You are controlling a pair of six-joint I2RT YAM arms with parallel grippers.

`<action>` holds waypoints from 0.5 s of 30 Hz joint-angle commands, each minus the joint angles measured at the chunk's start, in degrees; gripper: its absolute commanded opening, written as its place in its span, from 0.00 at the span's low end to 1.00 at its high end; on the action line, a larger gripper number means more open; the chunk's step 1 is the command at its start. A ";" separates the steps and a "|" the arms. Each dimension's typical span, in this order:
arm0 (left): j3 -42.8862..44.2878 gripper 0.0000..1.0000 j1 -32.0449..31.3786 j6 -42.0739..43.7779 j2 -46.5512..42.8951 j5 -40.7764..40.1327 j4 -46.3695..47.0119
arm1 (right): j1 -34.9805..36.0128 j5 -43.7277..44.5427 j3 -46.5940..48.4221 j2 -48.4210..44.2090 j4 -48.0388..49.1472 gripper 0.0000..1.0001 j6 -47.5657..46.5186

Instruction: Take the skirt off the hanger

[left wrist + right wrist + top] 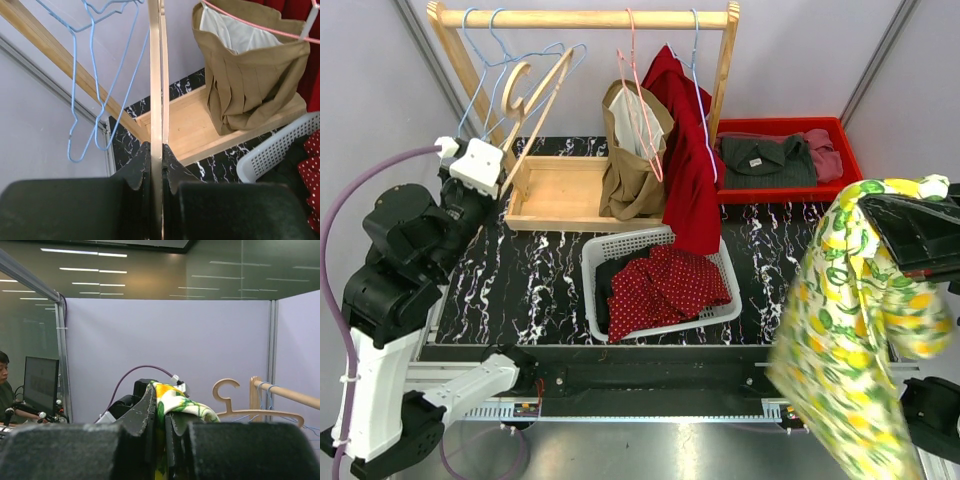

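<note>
The skirt is yellow and white with a lemon and leaf print. It hangs free at the far right, past the table's front edge, apart from the hanger. My right gripper is shut on its top hem, and the right wrist view shows the cloth pinched and folded over between the fingers of that gripper. The bare wooden hanger leans at the left of the rack. My left gripper is shut on its lower bar, seen edge-on as a pale strip running up from the shut jaws.
The wooden rack carries blue wire hangers, a brown skirt on a pink hanger and a red garment. Below stand a wooden tray, a white basket with red dotted cloth, and a red bin of clothes.
</note>
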 commanded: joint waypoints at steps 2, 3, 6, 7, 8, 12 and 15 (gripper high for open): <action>8.46 0.00 0.17 -0.56 6.53 -3.05 5.92 | -0.18 2.80 -3.64 3.77 -2.40 0.12 -1.47; 11.34 0.00 0.17 -0.74 7.85 -2.96 5.74 | -0.18 2.71 -4.08 4.13 -2.22 0.13 -1.38; 18.45 0.00 0.69 -1.97 13.47 -1.82 3.29 | -0.18 2.54 -5.49 4.57 -1.96 0.12 -1.29; 20.58 0.00 1.39 -3.45 16.79 0.45 0.67 | -0.18 2.36 -5.76 4.48 -1.87 0.13 -1.29; 22.69 0.00 2.27 -4.33 18.39 1.95 -0.66 | -0.18 2.36 -6.54 4.57 -1.78 0.12 -1.29; 28.15 0.00 8.41 -8.64 24.29 8.55 -5.15 | -0.10 3.06 -8.83 3.78 -1.25 0.12 -1.99; 28.16 0.00 11.41 -10.67 27.01 11.45 -5.77 | -0.18 3.76 -10.15 3.34 -1.25 0.12 -2.78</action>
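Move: The right hand, already pinching the lemon skirt, has the basket about 20 cm ahead, 14 cm left and 65 cm below; the hanging red skirt is some 38 cm ahead, 8 cm left, 40 cm below. The left hand holds the bare wooden hanger's end; the free stretch of rail lies about 24 cm ahead, 8 cm right, 10 cm up, and the khaki skirt some 20 cm ahead, 26 cm right, 10 cm below. Right lowers the lemon skirt forward-left towards the basket; left carries its hanger 9 cm forward, towards the rail. ##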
